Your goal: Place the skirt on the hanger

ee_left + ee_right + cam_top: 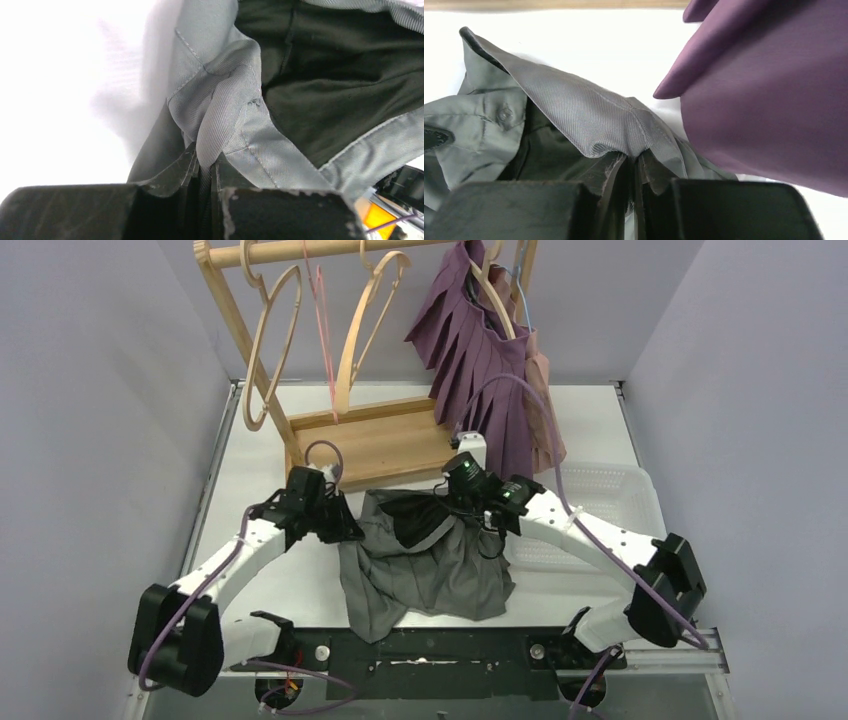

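A grey skirt (425, 565) with a dark lining lies crumpled on the white table in front of the arms. My left gripper (345, 525) is shut on the left end of its waistband (220, 135); the fabric is pinched between the jaws. My right gripper (462, 502) is shut on the right end of the waistband (624, 132). Empty wooden hangers (270, 340) (365, 325) hang on the wooden rack (370, 445) behind the skirt.
A purple pleated skirt (480, 350) and a pink garment (545, 400) hang at the rack's right end, the purple one close beside my right gripper (769, 100). A white mesh basket (610, 510) sits at the right under the right arm. Grey walls enclose the table.
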{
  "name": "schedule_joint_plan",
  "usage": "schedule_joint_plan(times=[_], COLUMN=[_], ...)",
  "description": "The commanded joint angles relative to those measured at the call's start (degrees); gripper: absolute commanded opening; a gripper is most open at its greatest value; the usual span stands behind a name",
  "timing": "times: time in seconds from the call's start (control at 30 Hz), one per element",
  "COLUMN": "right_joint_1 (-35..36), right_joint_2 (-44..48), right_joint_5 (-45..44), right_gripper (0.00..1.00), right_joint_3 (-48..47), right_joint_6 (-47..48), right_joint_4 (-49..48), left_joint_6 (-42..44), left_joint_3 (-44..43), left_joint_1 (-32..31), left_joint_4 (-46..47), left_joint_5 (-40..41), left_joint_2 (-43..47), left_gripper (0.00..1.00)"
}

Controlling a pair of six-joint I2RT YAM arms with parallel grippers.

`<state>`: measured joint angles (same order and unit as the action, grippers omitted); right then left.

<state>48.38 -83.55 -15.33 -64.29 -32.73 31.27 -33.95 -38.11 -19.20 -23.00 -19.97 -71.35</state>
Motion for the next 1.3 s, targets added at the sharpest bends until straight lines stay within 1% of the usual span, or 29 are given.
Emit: schedule_joint_plan(times=[0.0, 0.07, 0.13, 0.2, 0.3, 0.37, 0.47, 0.5, 0.53, 0.6, 0.7, 0.8, 0.83, 0.9, 1.0, 1.1, 1.2, 1.27], right_joint_1=[-1.6, -2.4, -3.1, -3.4, -3.5, -3.3, -2.9, -2.7, -2.2, -1.7, -1.2, -0.9, -0.8, -0.7, -0.6, -0.5, -0.5, -0.5], right_joint_2=[7.9, 10.9, 13.7, 16.1, 18.9, 20.3, 20.8, 20.8, 20.8, 20.1, 17.6, 15.1, 14.4, 13.4, 13.2, 14.6, 16.4, 16.5], right_joint_5=[-2.9, -2.4, -2.1, -1.6, -1.1, -0.3, 2.4, 3.7, 4.6, 6.5, 7.2, 5.9, 5.3, 4.0, 1.8, 0.8, 1.1, 2.4], right_gripper=[0.0, 0.0, 0.0, 0.0, 0.0, 0.0, 0.0, 0.0, 0.0, 0.0, 0.0, 0.0, 0.01, 0.09, 0.3, 0.49, 0.6, 0.62], right_joint_3=[-5.5, -7.9, -10.2, -12.3, -13.7, -12.4, -6.6, -4.0, -1.2, 4.4, 10.3, 12.1, 11.9, 10.7, 8.2, 6.4, 5.6, 4.6], right_joint_6=[-0.8, -1.1, -1.9, -2.9, -6.0, -8.2, -11.4, -12.6, -13.6, -16.3, -20.7, -22.5, -22.5, -22.1, -20.3, -17.4, -13.8, -10.6], right_joint_4=[2.0, 3.2, 4.2, 4.8, 4.6, 4.0, 2.5, 1.6, 0.3, -2.1, -3.6, -3.2, -2.6, -1.2, 0.8, 1.1, -0.4, -1.0], left_joint_6=[5.7, 8.1, 10.0, 11.7, 12.8, 10.8, 1.6, -2.1, -5.4, -11.9, -17.0, -16.7, -15.8, -13.6, -10.8, -8.2, -7.8, -8.0], left_joint_3=[-9.0, -12.1, -14.0, -14.6, -12.1, -8.7, -2.0, -0.2, 2.6, 6.1, 8.1, 6.4, 5.3, 3.2, 0.7, -2.5, -3.0, -3.2], left_joint_1=[1.8, 2.1, 2.3, 2.3, 2.3, 2.3, 2.3, 2.3, 2.3, 2.3, 2.3, 2.3, 2.3, 2.3, 2.3, 2.3, 2.3, 2.3], left_joint_4=[-7.1, -9.4, -9.7, -7.8, -2.4, 1.0, 2.4, 2.2, 1.7, -0.8, -7.1, -11.3, -11.9, -12.4, -13.9, -13.4, -12.5, -12.6], left_joint_5=[7.8, 10.7, 13.6, 15.9, 17.5, 16.6, 14.4, 13.9, 13.8, 14.1, 17.4, 20.9, 21.6, 22.4, 23.9, 22.8, 20.3, 19.2], left_joint_2=[12.5, 18.4, 24.9, 31.1, 39.0, 42.7, 45.4, 46.0, 46.6, 47.6, 48.8, 48.9, 48.7, 47.9, 46.8, 46.0, 44.9, 43.8], left_gripper=[0.0, 0.0, 0.0, 0.0, 0.0, 0.0, 0.0, 0.05, 0.12, 0.21, 0.39, 0.43, 0.44, 0.44, 0.44, 0.44, 0.45, 0.45])
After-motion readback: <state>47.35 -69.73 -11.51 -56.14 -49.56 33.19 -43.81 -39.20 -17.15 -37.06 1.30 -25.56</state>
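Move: Both hands already grip the grey skirt. Its middle lies about 13 cm right, 5 cm back and 4 cm below the left hand, and some 10 cm back, 4 cm left and 8 cm below the right hand. From the right hand, the rack's wooden tray is about 13 cm ahead and 8 cm left, on the table; the white basket is 27 cm right, about level fore-and-aft. Both hands whip the held skirt up about 20–25 cm, then swing down and open, the left first. ##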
